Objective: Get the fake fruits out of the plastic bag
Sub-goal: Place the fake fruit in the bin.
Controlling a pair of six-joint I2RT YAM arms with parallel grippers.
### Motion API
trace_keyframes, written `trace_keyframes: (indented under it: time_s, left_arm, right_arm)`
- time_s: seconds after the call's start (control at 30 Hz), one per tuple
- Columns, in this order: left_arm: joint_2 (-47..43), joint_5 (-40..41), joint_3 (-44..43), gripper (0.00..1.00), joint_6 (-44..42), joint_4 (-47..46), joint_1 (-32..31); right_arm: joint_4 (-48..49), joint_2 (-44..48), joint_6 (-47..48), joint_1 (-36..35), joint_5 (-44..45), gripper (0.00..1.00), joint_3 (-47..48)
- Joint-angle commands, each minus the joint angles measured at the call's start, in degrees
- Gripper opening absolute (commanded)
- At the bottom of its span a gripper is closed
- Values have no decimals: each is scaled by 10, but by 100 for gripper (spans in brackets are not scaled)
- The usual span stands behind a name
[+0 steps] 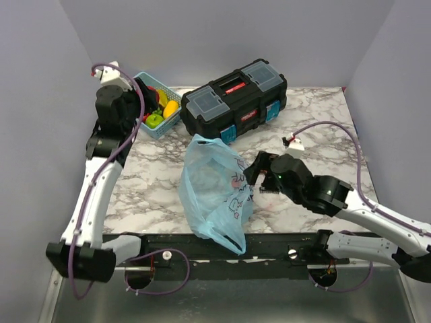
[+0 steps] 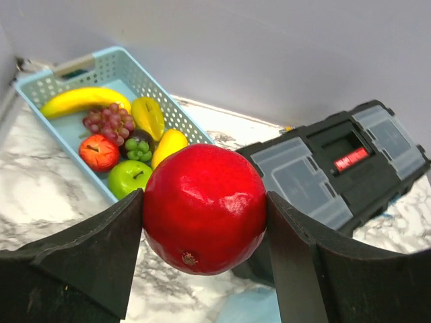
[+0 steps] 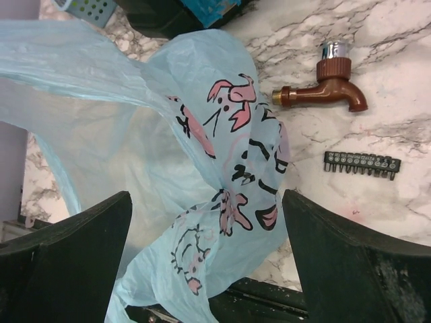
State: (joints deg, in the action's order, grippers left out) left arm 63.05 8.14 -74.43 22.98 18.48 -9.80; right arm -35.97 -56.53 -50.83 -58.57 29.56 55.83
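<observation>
My left gripper (image 2: 205, 205) is shut on a glossy red fake fruit (image 2: 195, 182), held in the air beside the light-blue basket (image 2: 124, 67). In the top view this gripper (image 1: 145, 94) hangs at the basket's left side. Several other fake fruits lie in the basket: a banana (image 2: 84, 99), a red apple (image 2: 99, 152), a green apple (image 2: 129, 177). The light-blue plastic bag (image 1: 214, 192) lies crumpled at the table's front middle. My right gripper (image 3: 205, 232) is open, its jaws wide and empty above the right edge of the plastic bag (image 3: 222, 155).
A black toolbox (image 1: 236, 101) stands at the back middle, right of the basket (image 1: 160, 131). A brown tap piece (image 3: 326, 91) and a black bit holder (image 3: 361, 164) lie on the marble right of the bag. Grey walls close in the table.
</observation>
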Motion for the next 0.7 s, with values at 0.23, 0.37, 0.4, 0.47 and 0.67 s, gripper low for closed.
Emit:
trace_keyframes:
  time_s: [0.23, 0.37, 0.4, 0.47, 0.67]
  left_arm:
    - [353, -216, -166, 0, 147, -87, 148]
    - [462, -221, -275, 0, 144, -58, 165]
    - [486, -222, -300, 5, 145, -48, 168]
    - [527, -225, -355, 17, 138, -31, 176]
    - [590, -194, -450, 55, 99, 5, 185]
  right_arm:
    - [-93, 81, 16, -5, 63, 97, 34]
    - [-92, 87, 16, -5, 65, 97, 34]
    - [-94, 85, 16, -5, 65, 97, 36]
    - [-99, 80, 14, -5, 68, 97, 42]
    - [-96, 61, 12, -5, 79, 97, 52]
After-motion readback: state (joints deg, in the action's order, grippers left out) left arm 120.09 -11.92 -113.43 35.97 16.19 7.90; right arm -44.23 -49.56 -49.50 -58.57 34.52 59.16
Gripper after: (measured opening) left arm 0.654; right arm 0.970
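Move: The left hand already holds the red fruit. The middle of the blue bin lies about 33 cm ahead of it, 12 cm to its left and 34 cm lower. The green apple in the bin's near corner is some 26 cm ahead, 8 cm left; the black toolbox about 25 cm ahead and 27 cm right; the plastic bag about 16 cm back and 19 cm right. From the right hand the bin is roughly 49 cm ahead, 43 cm left. The left fingers keep their grip on the red fruit and carry it fast, some 25 cm forward to above the bin, sinking about 14 cm before levelling off and drifting left; the wrist tips nose-down and rolls left-side-down, each about 15 degrees. The right hand, empty and open, eases about 4 cm right and 3 cm up away from the bag, then stays. ##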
